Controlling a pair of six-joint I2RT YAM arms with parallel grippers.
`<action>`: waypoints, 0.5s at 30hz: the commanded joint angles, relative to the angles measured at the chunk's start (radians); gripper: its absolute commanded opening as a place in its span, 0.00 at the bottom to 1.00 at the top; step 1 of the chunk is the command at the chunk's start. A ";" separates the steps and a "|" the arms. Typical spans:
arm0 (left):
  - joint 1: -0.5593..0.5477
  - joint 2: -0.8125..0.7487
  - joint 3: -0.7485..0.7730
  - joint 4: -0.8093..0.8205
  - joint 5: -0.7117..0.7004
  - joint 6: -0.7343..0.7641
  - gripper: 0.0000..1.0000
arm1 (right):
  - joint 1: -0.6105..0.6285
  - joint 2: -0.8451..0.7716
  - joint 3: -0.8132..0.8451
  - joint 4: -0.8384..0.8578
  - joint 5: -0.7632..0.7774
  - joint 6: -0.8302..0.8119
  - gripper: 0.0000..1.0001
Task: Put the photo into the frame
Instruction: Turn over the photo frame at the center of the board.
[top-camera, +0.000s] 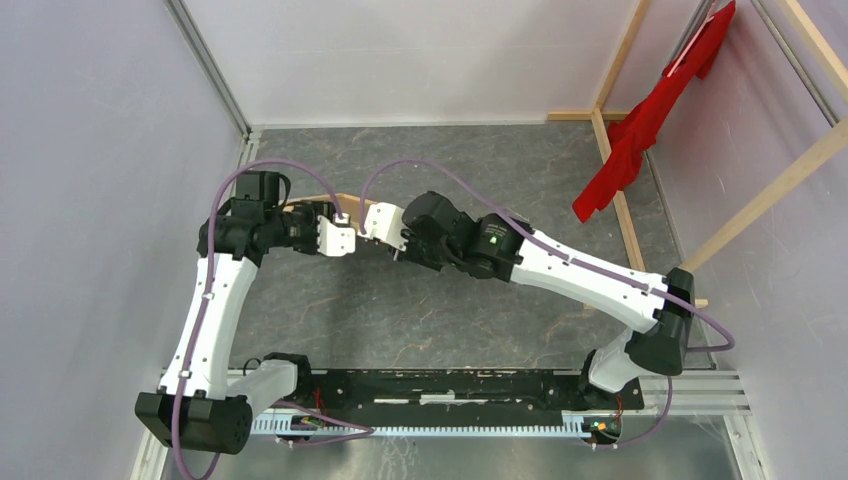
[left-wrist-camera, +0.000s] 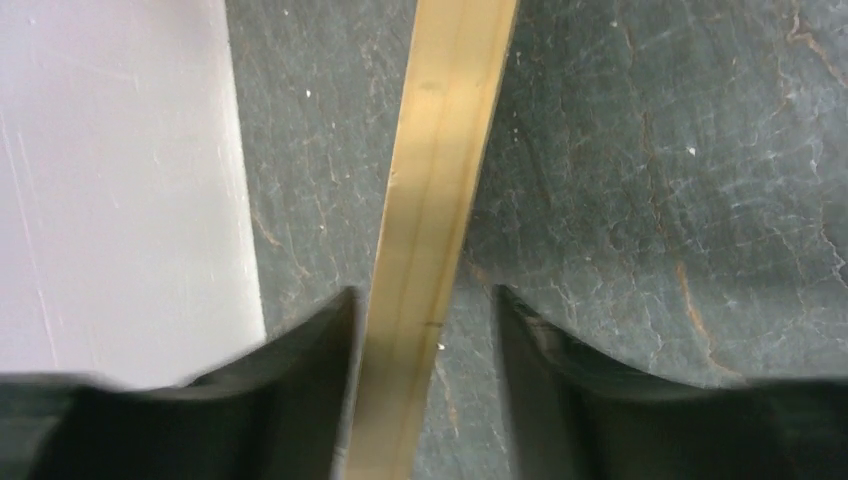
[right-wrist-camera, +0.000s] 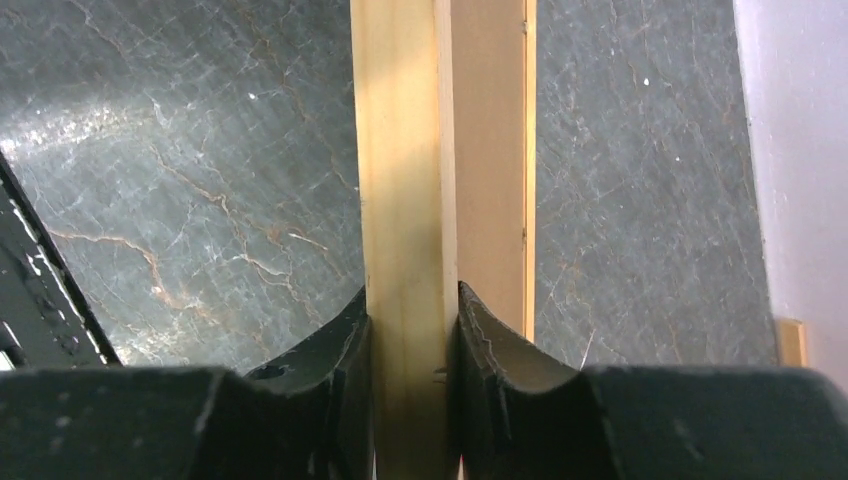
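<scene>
The frame (top-camera: 352, 202) stands on edge over the dark stone table between my two wrists; only a thin strip of light wood shows from above. In the left wrist view its rail (left-wrist-camera: 440, 150) runs between my left gripper's (left-wrist-camera: 425, 310) jaws, against the left finger and with a clear gap to the right one, so the gripper (top-camera: 335, 238) is open. My right gripper (right-wrist-camera: 411, 305) is shut on the rail (right-wrist-camera: 400, 150), both pads pressed to the wood; from above it (top-camera: 381, 223) sits just right of the left one. A brown backing board (right-wrist-camera: 490, 150) lies behind the rail. The photo is hidden.
A red cloth (top-camera: 650, 120) hangs from a rack of long wooden beams (top-camera: 770, 190) at the back right. White walls enclose the table on the left, back and right. A black rail (top-camera: 450, 385) with the arm bases runs along the near edge.
</scene>
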 joint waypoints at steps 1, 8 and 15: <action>0.003 0.000 0.077 0.034 0.079 -0.196 0.74 | -0.025 0.029 0.152 0.014 0.059 0.080 0.19; 0.114 0.027 0.190 0.168 0.216 -0.519 1.00 | -0.111 0.107 0.449 -0.076 -0.065 0.198 0.08; 0.310 0.065 0.258 0.530 0.380 -1.112 1.00 | -0.362 0.126 0.496 -0.044 -0.367 0.463 0.06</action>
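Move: The right gripper already pinches the photo frame's raised near rim; the frame's middle is roughly 6 cm ahead of it, 4 cm to its left and 12 cm below. The left gripper stands on the same rim, about 15 cm to the right hand's left, 5 cm farther out and equally high. From the left gripper the frame's middle is some 11 cm right, 1 cm ahead and 12 cm below. Let the left gripper go of the rim: open it fully and draw it up about 12 cm, a little forward and finally left, while its fingers swing up some 35 degrees and away from the frame. Keep the right pinch and lift the rim up about 9 cm and forward 6 cm, turning that wrist clockwise as its left side rises. ##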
